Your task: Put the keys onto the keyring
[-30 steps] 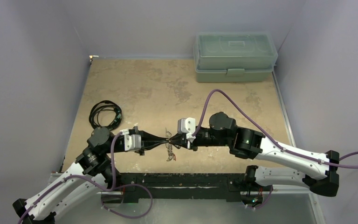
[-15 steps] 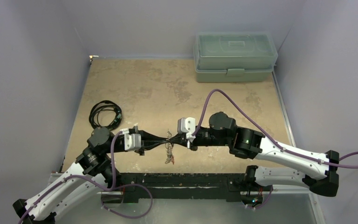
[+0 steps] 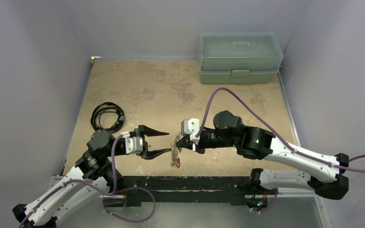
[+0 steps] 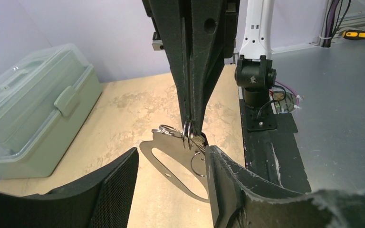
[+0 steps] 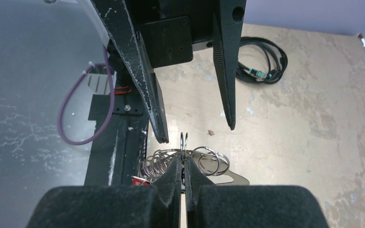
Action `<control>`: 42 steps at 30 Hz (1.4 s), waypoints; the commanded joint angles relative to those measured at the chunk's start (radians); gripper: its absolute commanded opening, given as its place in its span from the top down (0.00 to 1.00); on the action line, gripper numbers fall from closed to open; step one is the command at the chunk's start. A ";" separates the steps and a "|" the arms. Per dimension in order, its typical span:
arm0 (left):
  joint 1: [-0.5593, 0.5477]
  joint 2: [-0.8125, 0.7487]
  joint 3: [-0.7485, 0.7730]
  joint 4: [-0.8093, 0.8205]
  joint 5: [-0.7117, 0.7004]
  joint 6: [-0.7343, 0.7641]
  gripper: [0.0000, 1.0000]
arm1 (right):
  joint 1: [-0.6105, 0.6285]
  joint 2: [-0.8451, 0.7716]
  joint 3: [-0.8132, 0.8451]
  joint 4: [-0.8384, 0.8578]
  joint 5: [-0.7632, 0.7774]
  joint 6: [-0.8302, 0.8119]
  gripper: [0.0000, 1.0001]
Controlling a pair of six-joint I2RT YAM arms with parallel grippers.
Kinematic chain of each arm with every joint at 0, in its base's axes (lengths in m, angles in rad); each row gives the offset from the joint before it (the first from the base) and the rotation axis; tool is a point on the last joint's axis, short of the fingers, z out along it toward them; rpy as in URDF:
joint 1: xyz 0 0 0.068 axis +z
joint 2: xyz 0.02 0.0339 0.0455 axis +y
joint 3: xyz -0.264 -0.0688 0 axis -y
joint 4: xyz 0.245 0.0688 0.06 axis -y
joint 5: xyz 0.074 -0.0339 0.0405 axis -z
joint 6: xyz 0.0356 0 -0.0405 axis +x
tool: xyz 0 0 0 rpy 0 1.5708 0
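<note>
My right gripper is shut on a thin split ring and holds it a little above the table. The keyring, a flat silvery plate with an oval cut-out, hangs from that ring with several more rings. A silvery key sits right at the right gripper. A red-headed key hangs low in the bunch. I cannot make out a dark-headed key. My left gripper is open and empty, one finger close beside the plate, its jaws either side of the bunch.
A grey-green lidded box stands at the back right. A black coiled cable lies at the left. The black base rail runs along the near edge, close below the hanging bunch. Walls close in on both sides.
My left gripper was shut tip to tip with the right gripper and has opened wide. The keyring bunch now hangs from the right gripper alone, which has shifted slightly left.
</note>
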 commanded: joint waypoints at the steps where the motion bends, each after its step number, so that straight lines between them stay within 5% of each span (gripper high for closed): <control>1: 0.008 -0.013 0.074 -0.065 -0.002 0.063 0.47 | 0.002 0.060 0.146 -0.154 -0.008 -0.022 1.00; 14: 0.006 0.052 0.129 -0.170 0.008 0.124 0.63 | 0.002 0.212 0.378 -0.451 0.047 -0.028 1.00; 42: -0.007 0.114 0.070 -0.066 0.120 0.019 0.76 | 0.003 0.214 0.358 -0.393 0.073 -0.052 1.00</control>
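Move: The keyring's wire loop, pinched upright in the right fingertips, sits about 4 cm to the right of the left hand, level fore and aft and roughly 1 cm lower; from the right hand it is about 1 cm to the left, straight on and level. From the right hand, the cluster of rings with the red piece hangs some 3 cm back, 1 cm left and 4 cm down, and the slotted metal plate 2 cm forward, 1 cm left and 3 cm down. The keyring stays pinched in the shut right fingers while that hand sinks about 3 cm, edges forward and tips its fingers some 20 degrees further down, then nearly holds there. The open left hand lifts slightly, dips, and eases about 1 cm right towards the loop, tilting slightly down and narrowing its fingers by about half without shutting; whether they touch can't be seen. ##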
